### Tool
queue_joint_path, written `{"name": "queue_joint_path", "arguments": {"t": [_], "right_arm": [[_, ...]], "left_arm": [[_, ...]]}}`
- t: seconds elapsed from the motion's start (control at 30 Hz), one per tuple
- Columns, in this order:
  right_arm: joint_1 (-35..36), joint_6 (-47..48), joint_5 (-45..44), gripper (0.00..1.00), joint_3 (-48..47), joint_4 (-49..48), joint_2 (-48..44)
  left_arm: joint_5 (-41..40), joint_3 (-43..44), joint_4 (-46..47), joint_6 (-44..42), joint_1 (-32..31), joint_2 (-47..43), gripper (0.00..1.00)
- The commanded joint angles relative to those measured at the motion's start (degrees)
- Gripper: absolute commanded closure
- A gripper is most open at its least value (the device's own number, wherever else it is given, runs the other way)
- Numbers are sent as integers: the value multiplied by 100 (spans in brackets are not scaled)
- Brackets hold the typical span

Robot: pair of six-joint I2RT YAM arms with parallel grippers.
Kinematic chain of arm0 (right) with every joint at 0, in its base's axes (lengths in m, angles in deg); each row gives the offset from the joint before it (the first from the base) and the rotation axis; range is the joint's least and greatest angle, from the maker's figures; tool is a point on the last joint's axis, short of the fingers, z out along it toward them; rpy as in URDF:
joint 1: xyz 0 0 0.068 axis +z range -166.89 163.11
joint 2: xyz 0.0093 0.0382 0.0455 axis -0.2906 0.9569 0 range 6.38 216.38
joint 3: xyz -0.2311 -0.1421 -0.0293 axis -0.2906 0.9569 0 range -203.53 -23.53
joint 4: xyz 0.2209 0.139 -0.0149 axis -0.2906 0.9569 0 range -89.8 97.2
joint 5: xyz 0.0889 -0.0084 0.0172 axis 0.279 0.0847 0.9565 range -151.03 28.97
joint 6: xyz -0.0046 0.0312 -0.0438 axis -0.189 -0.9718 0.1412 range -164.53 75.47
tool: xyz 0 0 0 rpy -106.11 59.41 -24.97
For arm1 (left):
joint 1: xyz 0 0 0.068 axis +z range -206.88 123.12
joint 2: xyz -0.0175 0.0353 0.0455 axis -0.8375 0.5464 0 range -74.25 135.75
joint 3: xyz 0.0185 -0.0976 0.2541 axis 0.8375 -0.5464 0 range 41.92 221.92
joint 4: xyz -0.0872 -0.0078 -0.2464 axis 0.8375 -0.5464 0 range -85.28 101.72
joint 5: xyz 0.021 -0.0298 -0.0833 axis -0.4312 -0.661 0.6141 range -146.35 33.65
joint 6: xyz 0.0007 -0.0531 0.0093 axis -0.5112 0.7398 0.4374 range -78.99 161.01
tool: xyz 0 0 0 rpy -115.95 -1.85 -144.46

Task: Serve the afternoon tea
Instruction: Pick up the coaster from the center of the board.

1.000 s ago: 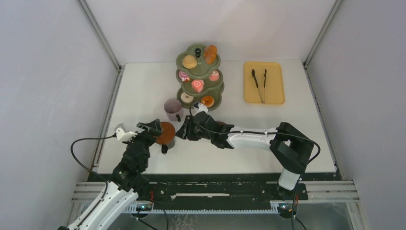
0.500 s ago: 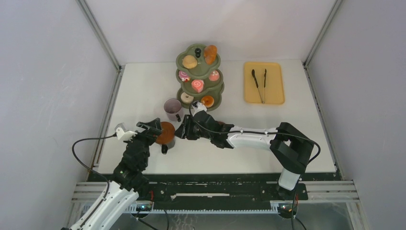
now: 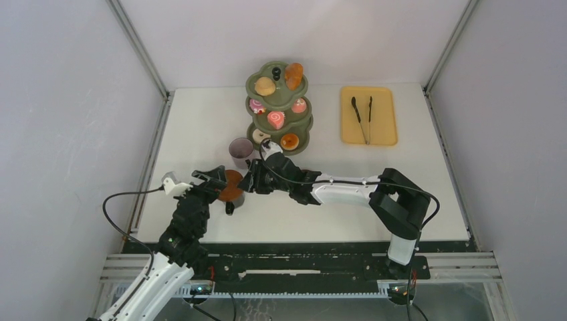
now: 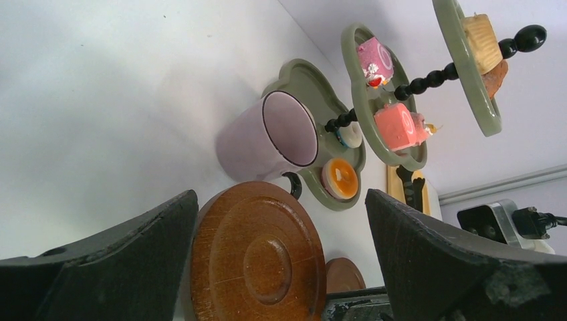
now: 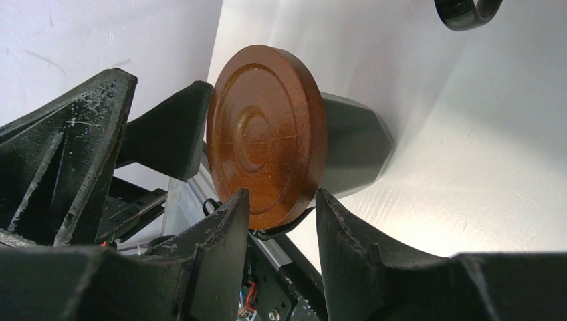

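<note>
A round brown saucer (image 3: 232,186) (image 4: 261,254) (image 5: 261,134) lies on top of a dark cup (image 5: 354,147), whose black handle (image 3: 229,208) sticks out toward the near edge. My left gripper (image 3: 218,186) (image 4: 281,194) is wide open around the saucer. There is a gap at one finger. My right gripper (image 3: 250,180) (image 5: 282,194) comes from the right with its jaws partly apart, and the saucer's rim sits between its tips. A mauve mug (image 3: 241,152) (image 4: 261,140) stands just behind. The olive three-tier stand (image 3: 306,127) (image 4: 351,67) holds a pink swirl cake (image 3: 275,120), a bun (image 3: 265,86) and a donut (image 3: 289,141).
A second brown saucer (image 4: 344,274) lies flat on the table under my right arm. At the back right, a yellow tray (image 3: 384,100) carries black tongs (image 3: 361,119). The stand is close behind my right wrist.
My right gripper has slid left and slightly back, bringing its tips onto the saucer's rim. The saucer and my left arm have hardly moved.
</note>
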Motion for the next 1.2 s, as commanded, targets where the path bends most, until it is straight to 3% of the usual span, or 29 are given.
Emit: {"name": "queue_joint_path", "arguments": {"t": [0.0, 0.77, 0.9, 1.17], "right_arm": [[-8, -5, 36, 51, -202, -215, -21], [-200, -283, 665, 53, -206, -873, 433], [-211, -316, 733, 57, -202, -925, 464], [-228, -382, 698, 76, -43, -1005, 356]], "left_arm": [[85, -120, 225, 42, 43, 45, 0], [279, -182, 404, 6, 263, 228, 0], [297, -206, 418, 15, 264, 241, 0], [307, -189, 371, 14, 271, 194, 0]]}}
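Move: The right hand's half-open fingers are at the right rim of the coaster on the closed mug; its middle lies about 4 cm left, 1 cm back and 1 cm below. The mug itself is under it, some 6 cm below the hand. The open mug stands roughly 9 cm ahead, 1 cm left and 5 cm lower. From the left hand the coaster lies about 5 cm right, 3 cm back and 4 cm below. The right hand sinks nearly 2 cm, eases left onto the coaster's rim, closes to pinch it, then rises slightly. ##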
